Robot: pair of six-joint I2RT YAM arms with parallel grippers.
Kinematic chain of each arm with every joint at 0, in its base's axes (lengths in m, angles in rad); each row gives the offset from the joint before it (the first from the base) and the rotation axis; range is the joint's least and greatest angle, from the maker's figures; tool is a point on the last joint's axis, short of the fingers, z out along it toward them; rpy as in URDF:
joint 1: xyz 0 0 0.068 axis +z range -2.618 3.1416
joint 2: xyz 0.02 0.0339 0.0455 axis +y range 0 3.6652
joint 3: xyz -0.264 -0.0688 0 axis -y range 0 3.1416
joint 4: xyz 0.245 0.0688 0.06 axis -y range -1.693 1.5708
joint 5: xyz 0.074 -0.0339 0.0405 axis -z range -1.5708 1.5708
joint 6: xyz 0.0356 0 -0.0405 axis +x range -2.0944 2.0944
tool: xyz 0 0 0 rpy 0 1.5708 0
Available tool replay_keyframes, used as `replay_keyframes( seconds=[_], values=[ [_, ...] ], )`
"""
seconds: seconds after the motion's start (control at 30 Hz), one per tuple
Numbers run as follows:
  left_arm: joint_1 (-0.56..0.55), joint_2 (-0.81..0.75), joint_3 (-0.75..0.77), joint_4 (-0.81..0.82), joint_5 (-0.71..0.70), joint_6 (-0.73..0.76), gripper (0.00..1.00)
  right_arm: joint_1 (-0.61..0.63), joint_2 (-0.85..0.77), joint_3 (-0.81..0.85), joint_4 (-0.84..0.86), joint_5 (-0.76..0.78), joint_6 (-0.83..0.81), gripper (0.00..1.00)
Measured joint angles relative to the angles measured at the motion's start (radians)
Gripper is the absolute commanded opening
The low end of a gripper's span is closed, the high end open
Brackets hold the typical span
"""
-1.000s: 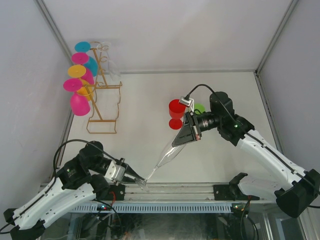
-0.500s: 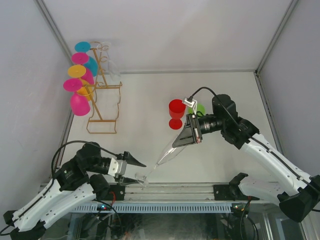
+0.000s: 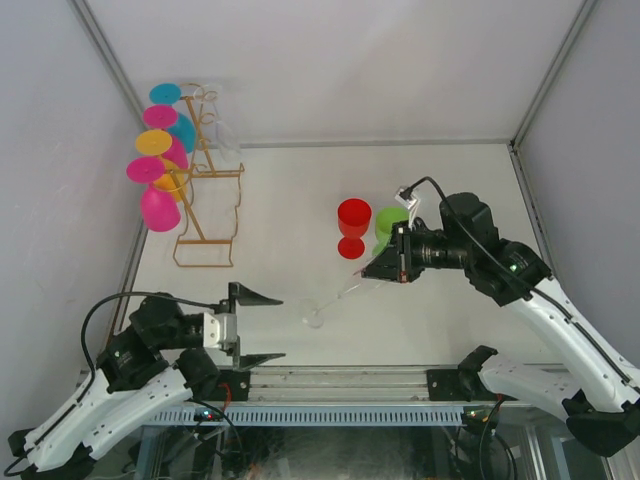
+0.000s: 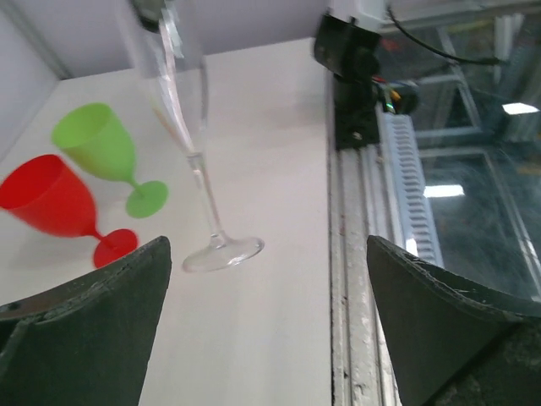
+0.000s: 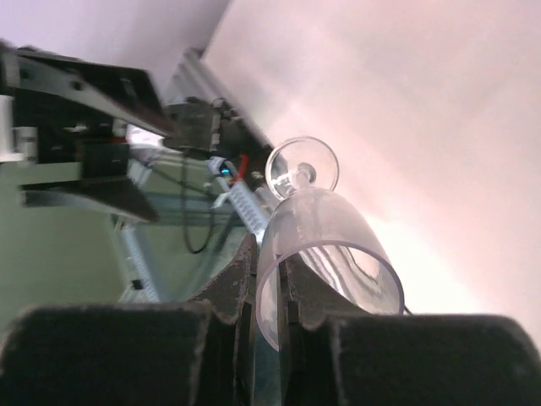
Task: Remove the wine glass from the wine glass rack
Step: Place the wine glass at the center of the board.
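A clear wine glass (image 3: 340,297) hangs tilted over the table, foot toward the front edge. My right gripper (image 3: 386,270) is shut on its rim, one finger inside the bowl and one outside, as the right wrist view shows on the wine glass (image 5: 331,247) and right gripper (image 5: 269,258). My left gripper (image 3: 262,327) stands wide open near the front left, apart from the glass foot. In the left wrist view the wine glass (image 4: 208,203) hangs beyond the left gripper (image 4: 267,279). The gold wine glass rack (image 3: 205,190) stands at the far left.
Several coloured glasses (image 3: 160,170) hang on the rack's left side. A red glass (image 3: 352,222) and a green glass (image 3: 390,222) stand mid-table, close behind the right gripper. A metal rail (image 3: 340,380) runs along the front edge.
The left gripper let go of the glass foot, opened wide and drew back to the left. The right gripper carried the glass to the right, its foot now nearer the table's middle.
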Motion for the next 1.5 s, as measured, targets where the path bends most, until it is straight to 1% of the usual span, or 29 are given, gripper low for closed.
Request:
replay_keyframes(
  seconds=[0.13, 0.23, 0.4, 0.5, 0.57, 0.7, 0.83, 1.03, 1.2, 1.37, 1.5],
  values=[
    [0.0, 0.002, -0.001, 0.092, -0.132, -0.069, 1.0, 0.02, 0.001, 0.055, -0.16, 0.211, -0.05, 0.0],
    [0.0, 0.016, -0.002, 0.171, -0.265, -0.149, 1.0, 0.026, 0.0, 0.093, -0.273, 0.362, -0.076, 0.0],
    [0.0, 0.093, 0.0, 0.249, -0.47, -0.317, 1.0, 0.023, 0.001, 0.105, -0.387, 0.547, -0.119, 0.0],
    [0.0, 0.158, 0.012, 0.237, -0.542, -0.412, 1.0, -0.012, 0.015, 0.105, -0.44, 0.623, -0.141, 0.0],
    [0.0, 0.214, 0.049, 0.196, -0.586, -0.471, 1.0, -0.045, 0.031, 0.105, -0.457, 0.66, -0.15, 0.0],
    [0.0, 0.283, 0.13, 0.125, -0.641, -0.543, 1.0, -0.112, 0.069, 0.105, -0.468, 0.738, -0.157, 0.0],
    [0.0, 0.278, 0.152, 0.088, -0.686, -0.603, 1.0, -0.132, 0.093, 0.105, -0.461, 0.789, -0.168, 0.0],
    [0.0, 0.23, 0.151, 0.068, -0.733, -0.679, 1.0, -0.138, 0.172, 0.105, -0.422, 0.811, -0.2, 0.0],
    [0.0, 0.222, 0.151, 0.065, -0.728, -0.705, 1.0, -0.174, 0.257, 0.105, -0.349, 0.803, -0.233, 0.0],
    [0.0, 0.226, 0.152, 0.045, -0.708, -0.706, 1.0, -0.238, 0.336, 0.105, -0.262, 0.758, -0.262, 0.0],
    [0.0, 0.233, 0.161, 0.014, -0.685, -0.703, 1.0, -0.255, 0.389, 0.129, -0.226, 0.752, -0.275, 0.0]
  ],
)
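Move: The right hand holds the clear wine glass by its bowl. Its spot on the board lies about 16 cm ahead of that hand, 14 cm to the right and 25 cm below. The green glass stands 8 cm left of the spot and 2 cm farther out, the red one 18 cm left of it and 4 cm farther. From the emptied left hand, the spot is some 26 cm ahead, 37 cm right and 21 cm below. The right hand swings the clear glass upright, 15 cm right then forward, down beside the green; left advances. ##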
